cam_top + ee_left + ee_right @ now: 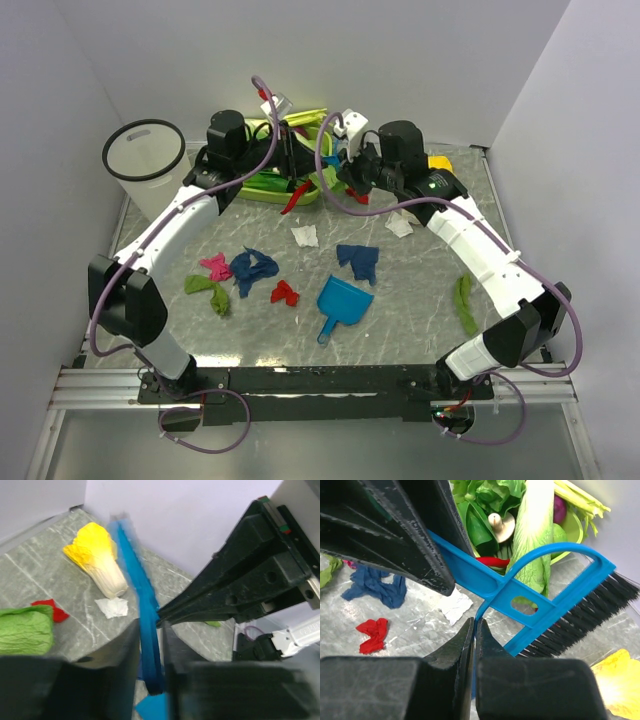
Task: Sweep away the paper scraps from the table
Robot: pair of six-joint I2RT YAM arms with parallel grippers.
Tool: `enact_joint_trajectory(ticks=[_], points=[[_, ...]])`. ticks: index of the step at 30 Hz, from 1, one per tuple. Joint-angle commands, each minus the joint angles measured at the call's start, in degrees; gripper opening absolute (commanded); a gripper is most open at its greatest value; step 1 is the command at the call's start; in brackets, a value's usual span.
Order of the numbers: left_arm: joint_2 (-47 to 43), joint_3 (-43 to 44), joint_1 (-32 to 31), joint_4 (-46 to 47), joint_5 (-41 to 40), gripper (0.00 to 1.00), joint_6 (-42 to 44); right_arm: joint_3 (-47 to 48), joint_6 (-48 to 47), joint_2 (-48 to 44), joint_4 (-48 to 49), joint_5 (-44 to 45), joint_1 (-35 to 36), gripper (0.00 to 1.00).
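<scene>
Paper scraps lie across the table (pixel 420 300): dark blue ones (pixel 253 268) (pixel 358 260), red (pixel 285 291), pink (pixel 215 265), green (pixel 210 292) (pixel 464 303), white (pixel 304 235) (pixel 399 226). Both grippers meet at the back over a blue hand brush (pixel 545 610) with black bristles. My right gripper (pixel 475 625) is shut on the brush's thin curved loop. My left gripper (pixel 150 650) has its fingers pressed on both sides of the straight blue handle (pixel 135 575). A white scrap (pixel 454 605), a red one (pixel 372 632) and a dark blue one (pixel 375 585) lie below the brush.
A light-blue dustpan (pixel 343 303) lies mid-table, handle toward the front. A lime-green tray (pixel 300 190) of vegetables stands at the back, a white bin (pixel 150 165) at the back left. A yellow-white cabbage (pixel 100 560) lies near the back wall. White walls close in the sides.
</scene>
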Motion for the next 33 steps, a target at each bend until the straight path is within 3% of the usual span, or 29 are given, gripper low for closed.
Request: enact_joint_trajectory(ticks=[1,2,3,4,7,10,19,26,33], points=[[0.4,2.8,-0.3,2.8,0.9,0.15,0.2,2.8,0.4,0.9,0.6,-1.9,1.1,0.00],[0.3,2.8,-0.3,2.7,0.8,0.07,0.7,2.8,0.1,1.0,0.4,-2.4,1.2,0.03],[0.2,2.8,-0.3,2.1,0.1,0.01,1.0,3.1,-0.3,1.1,-0.5,-2.8,1.2,0.13],[0.1,2.9,-0.3,1.5,-0.2,0.01,1.5,3.0,-0.4,0.7,-0.7,-3.4,1.0,0.34],[-0.2,4.4,-0.2,-3.6,-1.8,0.01,5.9,1.9,-1.0,-1.9,-0.8,-3.3,0.7,0.66],[-1.8,3.9,0.5,-6.9,-3.1,0.01,9.5,-0.3,-1.4,-5.0,-1.9,-4.0,0.0,0.75],[-5.6,-2.4,1.4,-10.2,-2.8,0.01,13.2,-5.4,-0.1,-10.7,-4.3,-7.3,-3.2,0.76],[-4.9,1.2,1.4,-22.7,0.7,0.01,24.8,0.0,-2.5,-8.2,-5.1,-9.8,-6.9,0.76],[-6.3,0.4,1.3,-23.3,1.4,0.01,26.6,2.5,-3.4,-5.6,-6.7,-13.8,-8.1,0.77]])
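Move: Between the left hand's open fingers lies the brush's handle, the brush's middle about 6 cm to the right at the same height; the right hand still grips it close to its middle. From the left hand, some 33 cm below: the white scrap 4 cm to the left and level, the blue scrap 6 cm back and 9 cm right, the dustpan 18 cm back and 5 cm right, the vegetable basket 19 cm ahead and 13 cm left. Closing on the brush's handle, the left fingers pinch it before the right fingers open wide and let go. The right hand then draws back about 4 cm, swings some 5 cm to the right and rises a little, while the left hand carries the brush down about 6 cm and a few centimetres left, its right-pointing fingertips tipping down about 15 degrees. ##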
